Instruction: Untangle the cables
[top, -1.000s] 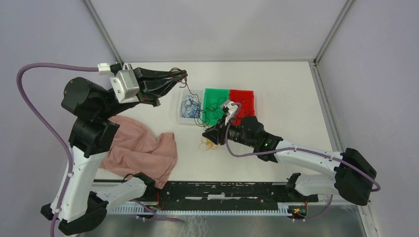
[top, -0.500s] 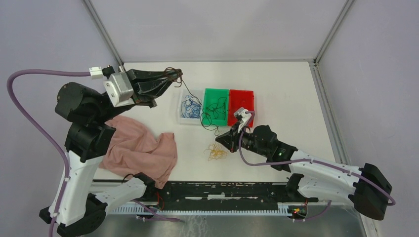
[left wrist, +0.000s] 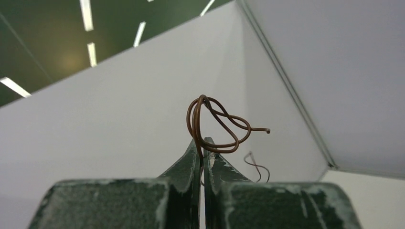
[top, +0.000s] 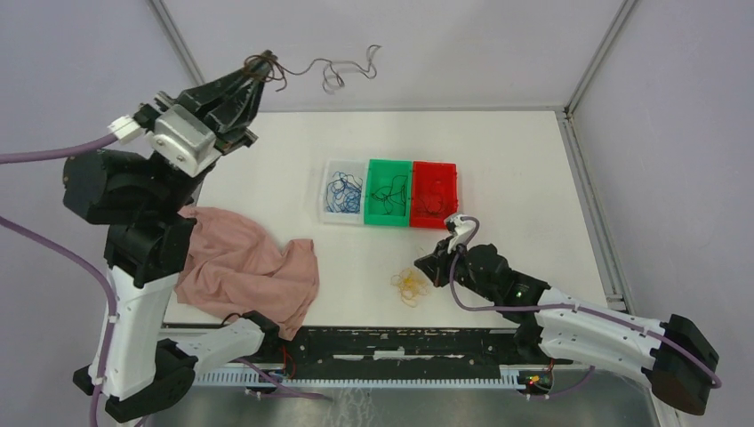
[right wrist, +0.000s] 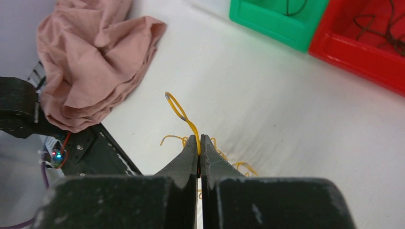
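Observation:
My left gripper (top: 260,64) is raised high at the back left, shut on a looped brown cable (left wrist: 215,125) whose loose end (top: 342,68) trails right in the air. Low over the table's near middle, my right gripper (right wrist: 199,138) is shut on a yellow cable (right wrist: 184,117) rising from a small yellow bundle (top: 411,285) on the table. More cables lie sorted in bins: blue ones in the clear bin (top: 343,192), dark ones in the green bin (top: 389,190) and in the red bin (top: 433,192).
A crumpled pink cloth (top: 247,269) lies at the near left of the white table (top: 516,178). The three bins stand in a row at mid table. A black rail (top: 391,342) runs along the near edge between the arm bases.
My left gripper has swung up and back with the brown cable, pulling it away from the right gripper. The right gripper closed on the yellow cable and drew the bundle toward the near right.

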Robot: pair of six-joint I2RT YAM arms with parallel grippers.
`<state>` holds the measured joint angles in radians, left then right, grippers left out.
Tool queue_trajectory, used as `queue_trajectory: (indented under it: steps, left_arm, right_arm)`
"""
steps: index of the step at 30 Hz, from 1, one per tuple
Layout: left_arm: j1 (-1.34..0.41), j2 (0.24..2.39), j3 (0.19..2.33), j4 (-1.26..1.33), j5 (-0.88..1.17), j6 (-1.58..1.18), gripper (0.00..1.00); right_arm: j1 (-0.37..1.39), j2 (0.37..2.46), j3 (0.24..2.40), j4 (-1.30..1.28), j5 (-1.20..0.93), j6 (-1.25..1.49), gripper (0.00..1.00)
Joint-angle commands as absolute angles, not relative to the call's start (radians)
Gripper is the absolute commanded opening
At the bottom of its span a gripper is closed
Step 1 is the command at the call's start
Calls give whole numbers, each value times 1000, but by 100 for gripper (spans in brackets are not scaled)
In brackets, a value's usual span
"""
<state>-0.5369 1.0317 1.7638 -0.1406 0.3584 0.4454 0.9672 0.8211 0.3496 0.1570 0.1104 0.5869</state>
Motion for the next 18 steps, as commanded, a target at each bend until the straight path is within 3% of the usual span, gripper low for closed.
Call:
queue_trajectory:
  steps: [1,6,7,9,12,15,18]
  left_arm:
    - [-538,1034,1863,38,237,575,3]
    - [-538,1032,1889,16,230,536,3]
    - [-538,1022,1875,-5,268,517,3]
    - [-539,1006,1859,-79,376,473,3]
    - [-538,992,1849,-203,558,375,3]
    - [-539,972,1802,-278,693,291,3]
    - [-539,938,1722,-287,749,227,3]
  right_arm:
    - [966,819,334,124,184,614,0]
    - [965,842,332,120,186,630,2]
    - [965,850,336,133,171,628,8]
    - [965,865,364,143,133,627,33]
    - [965,865,447,136,69,594,54]
    - [965,856,562,130,-5,540,69]
    - [965,867,675,152,-103,498,77]
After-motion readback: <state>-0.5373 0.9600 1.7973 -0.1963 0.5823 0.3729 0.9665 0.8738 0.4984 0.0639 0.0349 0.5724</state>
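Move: The right hand, still pinching a loop of the yellow cable, has the rest of that cable on the table almost straight below, about 12 cm down and 2 cm back. From there the green box is some 23 cm ahead and 6 cm left, and the red box 22 cm ahead and 6 cm right. High up, the left hand grips the brown cable; the white box is about 20 cm ahead, 4 cm right and 63 cm below it. The right hand sinks about 3 cm towards the yellow heap, edging slightly right, opens wide to let go of the pinched loop, then climbs some 6 cm off the heap, drifting left. Meanwhile the left hand keeps its shut grip on the tangled brown cable and swings it in the air: up about 6 cm while going left and back with the fingertips tipping up, then down again and right, still going back, as the wrist tips down and turns clockwise. ##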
